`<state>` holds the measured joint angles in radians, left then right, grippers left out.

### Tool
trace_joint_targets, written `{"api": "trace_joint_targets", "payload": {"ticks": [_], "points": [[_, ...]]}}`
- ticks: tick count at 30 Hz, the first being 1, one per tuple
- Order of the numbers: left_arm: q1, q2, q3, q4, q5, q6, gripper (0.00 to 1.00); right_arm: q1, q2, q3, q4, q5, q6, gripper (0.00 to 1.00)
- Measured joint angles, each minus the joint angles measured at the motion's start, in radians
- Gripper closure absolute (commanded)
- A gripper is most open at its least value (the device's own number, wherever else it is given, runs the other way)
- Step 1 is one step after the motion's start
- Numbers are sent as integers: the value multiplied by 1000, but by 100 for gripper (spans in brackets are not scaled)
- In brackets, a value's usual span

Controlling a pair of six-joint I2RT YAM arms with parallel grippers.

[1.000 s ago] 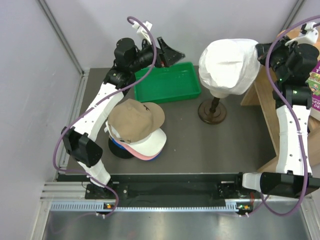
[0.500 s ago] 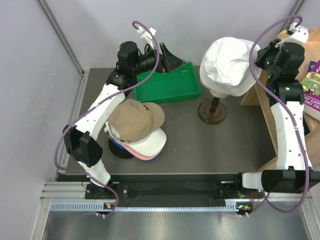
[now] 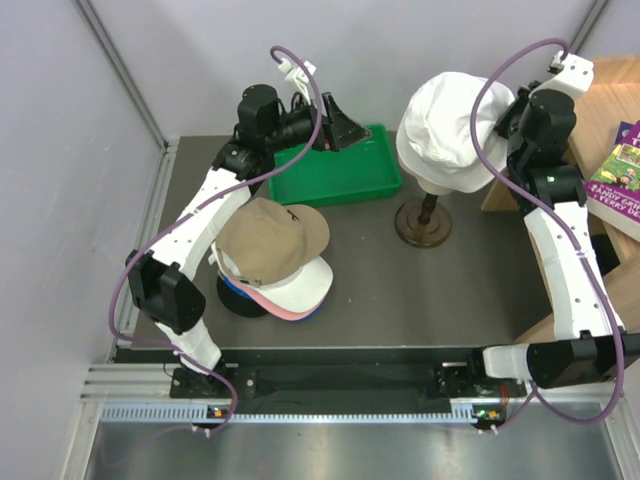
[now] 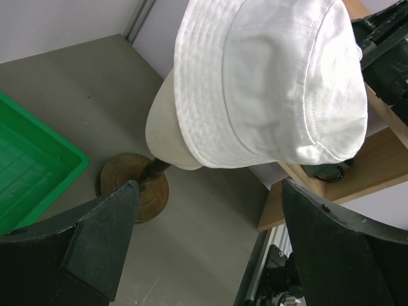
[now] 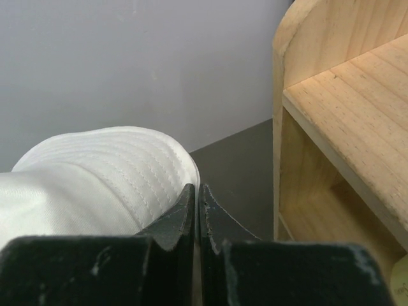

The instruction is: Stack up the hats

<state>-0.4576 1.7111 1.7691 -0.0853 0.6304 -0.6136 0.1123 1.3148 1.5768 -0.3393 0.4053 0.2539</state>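
Note:
A pile of hats lies at the left of the table, with a khaki-brown cap (image 3: pixel 268 240) on top, a white cap (image 3: pixel 308 278) under it, and pink (image 3: pixel 285 312) and blue (image 3: pixel 232 288) edges below. A white hat (image 3: pixel 445 125) (image 4: pixel 268 76) (image 5: pixel 95 172) sits on a cream mannequin head (image 4: pixel 167 127). My left gripper (image 3: pixel 345 125) (image 4: pixel 209 185) hangs open and holds nothing above the green tray, facing that hat. My right gripper (image 3: pixel 508 118) (image 5: pixel 197 188) is shut, its tips right against the white hat's right edge.
The mannequin head rests on a round wooden stand (image 3: pixel 423 222) (image 4: pixel 131 188). A green tray (image 3: pixel 340 178) (image 4: pixel 44 159) lies at the back, left of the stand. A wooden shelf (image 3: pixel 520 190) (image 5: pixel 344 115) with a book (image 3: pixel 618 172) stands at the right.
My right arm has turned and dipped slightly along the white hat's right side, and the hat has shifted slightly left. My left gripper has dipped slightly over the tray.

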Motion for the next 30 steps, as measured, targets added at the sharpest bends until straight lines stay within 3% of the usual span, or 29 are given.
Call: {"api": "trace_joint_targets", "payload": {"ticks": [11,24,30], "points": [[34,0,0,-31,0,15,4,99,-40,-74,43,73,82,100],[57,-1,-21,-43,0,15,4,109,-33,-205,-61,163,164,100],[57,5,-33,52,9,-68,6,110,-33,-213,-65,162,173,100]]}}
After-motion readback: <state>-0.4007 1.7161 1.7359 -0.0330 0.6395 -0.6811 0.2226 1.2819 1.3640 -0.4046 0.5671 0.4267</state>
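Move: The mannequin head, already under the white bucket hat whose brim the right fingers hold, has its middle about 9 cm left of that hand, 3 cm back and 8 cm below. The green tray lies some 22 cm to the left of the head, 12 cm farther out, down on the table; the wooden shelf is about 18 cm right of the right hand and 5 cm back. From the left hand, the head is some 17 cm right and 3 cm back, about 7 cm below. Left first, about 3 cm towards the mannequin head, then chiefly down about 9 cm alongside it, easing slightly back and to a stop, the right hand draws the white hat's brim down; its shut fingers keep their pinch and tip down some 10 degrees. The open left hand, free of the hat, drifts a couple of centimetres forward and left. ##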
